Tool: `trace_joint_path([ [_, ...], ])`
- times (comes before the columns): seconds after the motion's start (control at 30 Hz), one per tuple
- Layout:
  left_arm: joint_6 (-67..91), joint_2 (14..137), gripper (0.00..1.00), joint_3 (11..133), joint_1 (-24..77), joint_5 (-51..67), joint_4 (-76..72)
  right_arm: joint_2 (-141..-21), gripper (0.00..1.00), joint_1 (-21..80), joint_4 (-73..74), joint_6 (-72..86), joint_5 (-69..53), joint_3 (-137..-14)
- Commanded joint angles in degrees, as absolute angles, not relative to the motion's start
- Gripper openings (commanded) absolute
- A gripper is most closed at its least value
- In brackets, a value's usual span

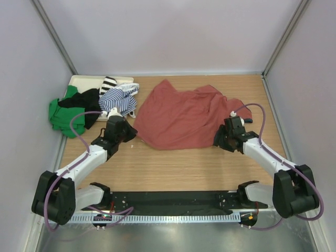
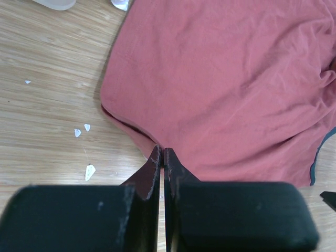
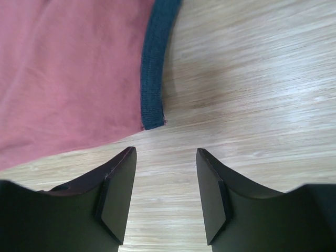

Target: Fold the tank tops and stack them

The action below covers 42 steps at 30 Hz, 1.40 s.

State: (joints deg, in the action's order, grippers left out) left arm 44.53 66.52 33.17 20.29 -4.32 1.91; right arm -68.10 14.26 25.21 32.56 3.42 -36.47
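Note:
The brick-red tank top (image 1: 178,118) lies spread on the wooden table, wrinkled at its right side. My left gripper (image 1: 131,132) is at its near-left corner. In the left wrist view the left gripper (image 2: 161,152) is shut, its tips pinching the hem of the red top (image 2: 226,84). My right gripper (image 1: 219,140) is at the near-right corner. In the right wrist view it (image 3: 166,152) stands open and empty over bare wood, just short of the top's dark grey trim (image 3: 153,79). A navy-and-white striped tank top (image 1: 119,97) lies on the pile at back left.
A cream tray (image 1: 79,80) at the back left holds the pile, with a green garment (image 1: 63,115) and a black one (image 1: 86,100) spilling off it. Small white scraps (image 2: 90,170) lie on the wood near the left gripper. Grey walls close both sides.

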Motion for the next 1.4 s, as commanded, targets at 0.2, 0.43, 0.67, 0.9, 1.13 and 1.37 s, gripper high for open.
trace_joint_path([
  [0.2,42.80,66.01,0.00,34.37,20.57,-7.03,-0.18,-76.02,0.55,15.47,17.49,33.66,1.41,-37.35],
  [0.43,42.80,66.09,0.00,34.45,20.48,-7.21,-0.18,-80.59,0.48,15.38,15.12,33.49,2.99,-39.55],
  [0.67,42.63,67.67,0.00,34.98,20.57,-7.91,-0.18,-84.20,0.08,14.51,15.82,31.56,6.41,-44.03],
  [0.9,46.14,79.52,0.00,45.31,20.48,-9.76,-0.44,-95.17,0.01,8.45,18.01,30.23,6.68,-58.51],
  [1.13,46.06,95.11,0.00,61.17,20.21,-6.51,6.67,-101.44,0.01,8.09,25.30,30.06,6.50,-73.14],
  [1.37,47.63,68.98,0.00,43.01,23.46,-9.40,10.36,-72.20,0.01,8.61,28.03,35.57,8.69,-46.88],
])
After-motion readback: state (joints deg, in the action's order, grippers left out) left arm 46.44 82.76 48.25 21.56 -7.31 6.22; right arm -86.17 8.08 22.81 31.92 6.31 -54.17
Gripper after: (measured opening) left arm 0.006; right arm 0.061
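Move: The tank top's dark-hemmed near right corner lies about 3 cm ahead of the open right gripper, 1 cm to its left and 4 cm below; the other dark hem end is some 13 cm ahead and 13 cm to the right of that gripper, also 4 cm below. From the left gripper, already holding the cloth's left edge, the corner lies 4 cm back, 35 cm right and 8 cm lower, the striped top 20 cm ahead, 8 cm left and 5 cm lower. Sink the right gripper about 3 cm and ease it forward onto the hem corner, then pinch the fingers shut on it while the left keeps its hold. Now sweep both hands forward together, the right rising to some 20 cm beyond the corner's height-down approach start less a little, the left about 10 cm, and swing both partway back, roughly half their reach. ##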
